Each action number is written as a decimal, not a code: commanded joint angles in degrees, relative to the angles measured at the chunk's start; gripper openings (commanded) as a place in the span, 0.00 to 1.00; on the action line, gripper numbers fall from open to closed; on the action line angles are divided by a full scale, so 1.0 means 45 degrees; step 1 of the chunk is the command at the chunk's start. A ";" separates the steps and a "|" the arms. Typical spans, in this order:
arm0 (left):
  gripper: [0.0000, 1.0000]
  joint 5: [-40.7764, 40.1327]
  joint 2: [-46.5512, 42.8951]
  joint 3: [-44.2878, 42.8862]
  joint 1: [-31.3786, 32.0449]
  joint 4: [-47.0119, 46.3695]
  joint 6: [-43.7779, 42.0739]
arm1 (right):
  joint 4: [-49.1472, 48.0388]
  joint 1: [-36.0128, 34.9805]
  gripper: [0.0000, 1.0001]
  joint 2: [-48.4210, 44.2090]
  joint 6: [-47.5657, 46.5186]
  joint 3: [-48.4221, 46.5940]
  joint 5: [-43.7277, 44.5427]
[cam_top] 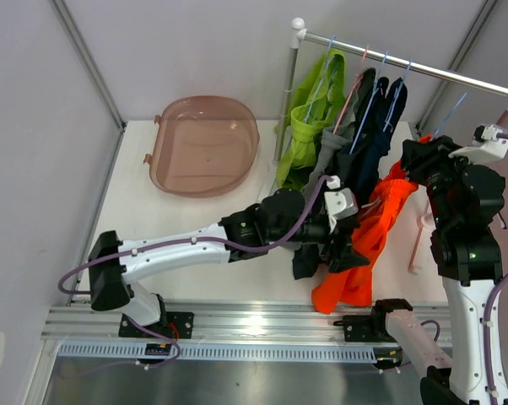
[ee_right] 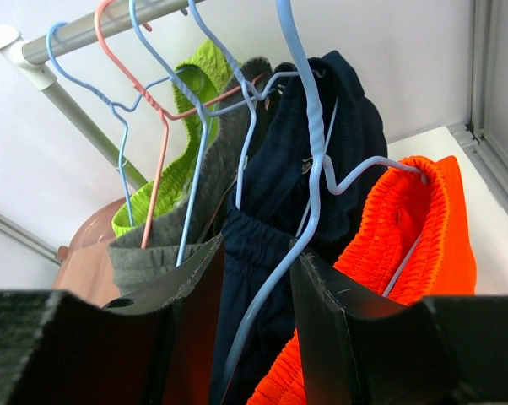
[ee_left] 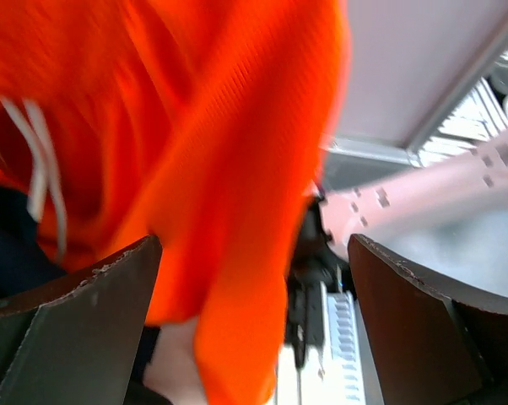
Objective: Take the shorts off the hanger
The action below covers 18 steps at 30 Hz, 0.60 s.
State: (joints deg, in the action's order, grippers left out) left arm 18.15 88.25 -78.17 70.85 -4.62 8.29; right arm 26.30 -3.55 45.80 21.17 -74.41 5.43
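Observation:
The orange shorts (cam_top: 381, 219) hang low at the rack's right end on a light blue hanger (ee_right: 313, 126), their waistband (ee_right: 406, 228) round the wire. My right gripper (cam_top: 408, 158) is up at that hanger. Its jaws (ee_right: 258, 253) stand partly apart with the wire running between them, a gap showing on the left of it. My left gripper (cam_top: 348, 245) is open wide at the lower part of the orange shorts (ee_left: 195, 126). The fabric hangs between its fingers (ee_left: 254, 253), nearer the left one. A white drawstring (ee_left: 43, 169) dangles at the left.
Lime green shorts (cam_top: 309, 126), grey shorts (cam_top: 330, 148) and two navy pairs (cam_top: 368, 126) hang on hangers from the metal rail (cam_top: 423, 72). A pink translucent basin (cam_top: 205, 143) sits at the table's back left. A pink hanger (cam_top: 421, 240) lies by the right arm.

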 commanded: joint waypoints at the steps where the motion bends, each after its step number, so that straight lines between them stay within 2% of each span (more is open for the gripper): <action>1: 0.99 -0.0595 0.0329 -0.1455 0.0056 -0.0496 -0.0476 | -0.0748 -0.0031 0.00 -0.0510 0.0218 0.0051 -0.0328; 8: 0.99 -0.0772 0.1150 -0.2062 0.0076 -0.0418 -0.0476 | -0.0709 -0.0031 0.00 -0.0764 0.0062 0.0286 -0.0172; 10: 0.94 -0.0694 0.1326 -0.2062 0.0076 -0.0437 -0.0379 | -0.0747 -0.0031 0.00 -0.0764 0.0042 0.0266 -0.0113; 12: 0.83 -0.0500 0.1424 -0.1965 0.0076 -0.0535 -0.0204 | -0.0748 -0.0031 0.00 -0.0725 0.0042 0.0247 -0.0094; 14: 0.77 -0.0304 0.1483 -0.1789 0.0076 -0.0749 -0.0086 | -0.0787 -0.0031 0.00 -0.0686 0.0061 0.0247 -0.0036; 15: 0.64 -0.0187 0.1503 -0.1731 0.0076 -0.0847 0.0031 | -0.0806 -0.0031 0.00 -0.0667 0.0081 0.0247 -0.0016; 17: 0.46 -0.0166 0.1483 -0.1555 0.0115 -0.1004 0.0109 | -0.0865 -0.0031 0.00 -0.0628 0.0120 0.0266 0.0004; 18: 0.11 -0.0399 0.1445 -0.1516 0.0154 -0.0985 0.0168 | -0.0865 -0.0031 0.00 -0.0627 0.0120 0.0247 0.0023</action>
State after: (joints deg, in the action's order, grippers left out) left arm 15.97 95.35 -85.06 70.98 -5.54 8.40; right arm 26.39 -3.55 43.27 21.32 -72.38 5.15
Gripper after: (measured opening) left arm 0.447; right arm 0.424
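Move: The orange shorts hang just off my open left fingers, their middle about 5 cm to the right and 3 cm ahead, roughly level. The navy shorts hang some 12 cm straight ahead of this hand, the grey ones about as far ahead and 7 cm to its left. The blue hanger is about 17 cm ahead, 13 cm right and 12 cm higher. From my right hand, the orange shorts' middle lies some 14 cm back, 9 cm left and 13 cm below. With my left fingers pointing right, I push about 3 cm further right into the hanging orange cloth and a little forward, rising some 2 cm and sinking back as I close from wide open to under half, pinching the side of the shorts below the waistband. My right hand keeps its hold on the hanger, easing back only about 1 cm. ##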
